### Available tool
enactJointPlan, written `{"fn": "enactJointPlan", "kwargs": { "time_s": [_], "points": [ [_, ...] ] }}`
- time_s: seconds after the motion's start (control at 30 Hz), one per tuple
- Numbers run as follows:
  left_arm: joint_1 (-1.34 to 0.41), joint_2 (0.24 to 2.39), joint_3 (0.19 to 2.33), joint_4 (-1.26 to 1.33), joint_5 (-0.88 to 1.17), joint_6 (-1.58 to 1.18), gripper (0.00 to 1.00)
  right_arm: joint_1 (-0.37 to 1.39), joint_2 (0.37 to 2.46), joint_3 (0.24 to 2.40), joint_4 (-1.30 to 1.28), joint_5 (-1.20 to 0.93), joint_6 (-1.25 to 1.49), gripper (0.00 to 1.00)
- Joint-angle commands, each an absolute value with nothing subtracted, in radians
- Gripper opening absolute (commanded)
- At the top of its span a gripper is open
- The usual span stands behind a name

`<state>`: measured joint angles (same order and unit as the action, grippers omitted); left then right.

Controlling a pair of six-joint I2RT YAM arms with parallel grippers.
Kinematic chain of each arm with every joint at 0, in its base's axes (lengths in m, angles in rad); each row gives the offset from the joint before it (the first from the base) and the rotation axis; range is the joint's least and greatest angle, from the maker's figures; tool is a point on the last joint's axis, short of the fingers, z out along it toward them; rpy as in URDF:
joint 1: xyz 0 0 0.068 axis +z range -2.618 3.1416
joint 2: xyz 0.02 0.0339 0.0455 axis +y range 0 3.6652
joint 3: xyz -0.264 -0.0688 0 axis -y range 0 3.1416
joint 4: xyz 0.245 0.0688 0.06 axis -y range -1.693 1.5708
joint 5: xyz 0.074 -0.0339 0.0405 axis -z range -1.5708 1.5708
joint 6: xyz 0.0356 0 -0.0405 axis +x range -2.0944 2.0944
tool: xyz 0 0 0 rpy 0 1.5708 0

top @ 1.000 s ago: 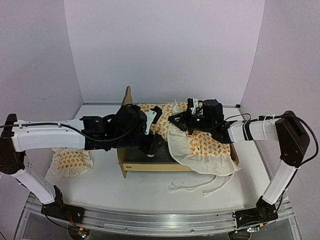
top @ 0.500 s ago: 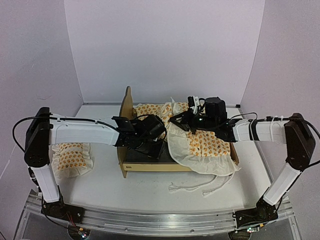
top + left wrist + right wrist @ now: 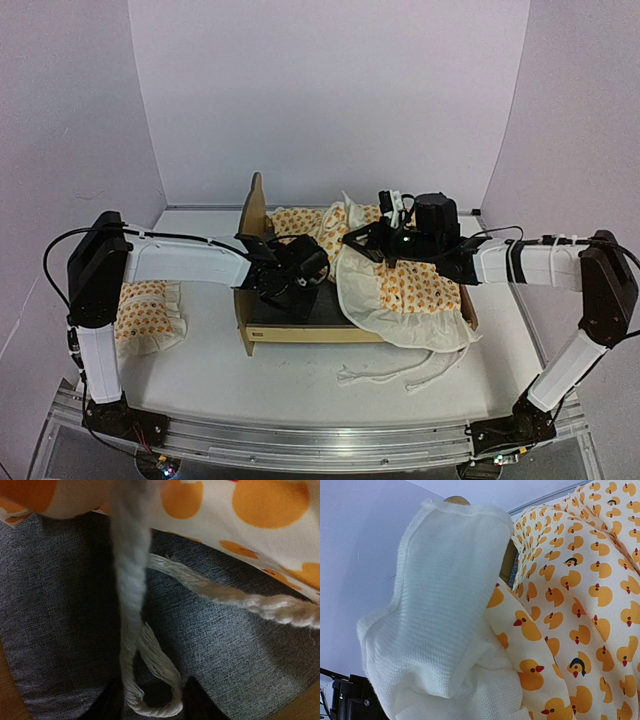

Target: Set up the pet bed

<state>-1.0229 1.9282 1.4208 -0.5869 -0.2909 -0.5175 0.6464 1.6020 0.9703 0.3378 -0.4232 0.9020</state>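
Observation:
The pet bed (image 3: 290, 336) is a plywood frame with a wavy headboard (image 3: 255, 205) and a dark grey base (image 3: 300, 314). A duck-print mattress cover (image 3: 420, 290) lies over its right half. My left gripper (image 3: 298, 290) hangs low over the bare grey base (image 3: 240, 645). It is open, and a looped cream tie (image 3: 132, 580) lies between its dark fingertips (image 3: 197, 702). My right gripper (image 3: 358, 243) is shut on the cover's left edge and holds it lifted. The cover's white underside (image 3: 445, 595) covers much of the left half of the right wrist view and hides the fingers.
The small matching ruffled pillow (image 3: 145, 320) lies on the table left of the bed. Loose cream ties (image 3: 400, 375) trail onto the table in front of the bed's right end. White walls close in the back and both sides.
My left arm has folded back, its elbow rising at the left, while its gripper stayed over the grey base and its jaws narrowed round the tie. The right gripper has hardly moved.

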Motion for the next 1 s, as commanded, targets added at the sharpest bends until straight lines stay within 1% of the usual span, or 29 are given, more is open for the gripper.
{"fn": "enactJointPlan", "kwargs": {
  "time_s": [0.0,0.1,0.23,0.37,0.6,0.7,0.87,0.97],
  "points": [
    [-1.028,1.917,1.457,-0.6,-0.314,-0.483,0.33,0.645,1.547,0.969,0.356,-0.422,0.877,0.0],
    [-1.029,1.883,1.435,-0.602,-0.315,-0.48,0.18,0.645,1.546,0.972,0.354,-0.425,0.874,0.0],
    [-1.029,1.793,1.404,-0.6,-0.28,-0.486,0.01,0.644,1.537,0.977,0.33,-0.448,0.848,0.0],
    [-1.029,1.706,1.397,-0.6,-0.201,-0.457,0.0,0.644,1.527,0.981,0.29,-0.47,0.8,0.0],
    [-1.029,1.541,1.332,-0.595,-0.11,-0.37,0.0,0.646,1.52,1.022,0.228,-0.57,0.742,0.0],
    [-1.028,1.476,1.302,-0.596,-0.117,-0.347,0.0,0.644,1.522,1.044,0.186,-0.619,0.704,0.0],
    [-1.026,1.375,1.264,-0.56,-0.145,-0.311,0.0,0.644,1.524,1.062,0.137,-0.634,0.681,0.0],
    [-1.023,1.379,1.262,-0.553,-0.145,-0.295,0.0,0.644,1.53,1.074,0.134,-0.638,0.688,0.0]
  ]
}}
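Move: The end of the white cord, a doubled loop on the grey bed fabric, is right between the left fingertips, about 1 cm below the hand point. From the left hand, the headboard stands some 11 cm to the left and 2 cm ahead, the front rail runs about 7 cm back and 3 cm right, and the frill raised in the right fingers is about 5 cm ahead, 10 cm right. From the right hand, that cord end is roughly 10 cm left, 5 cm back and 14 cm below. The left hand's half-open fingers shut on the looped end of the cord, pinching it close to the fabric, then the hand lifts it steeply by about 15 cm while drawing back some 5 cm and a little left towards the headboard, the wrist tilting some 20 degrees on the way. The right hand keeps its closed grip on the cover's frill and draws it back about 4 cm, staying near its height and turning counter-clockwise some 13 degrees. ##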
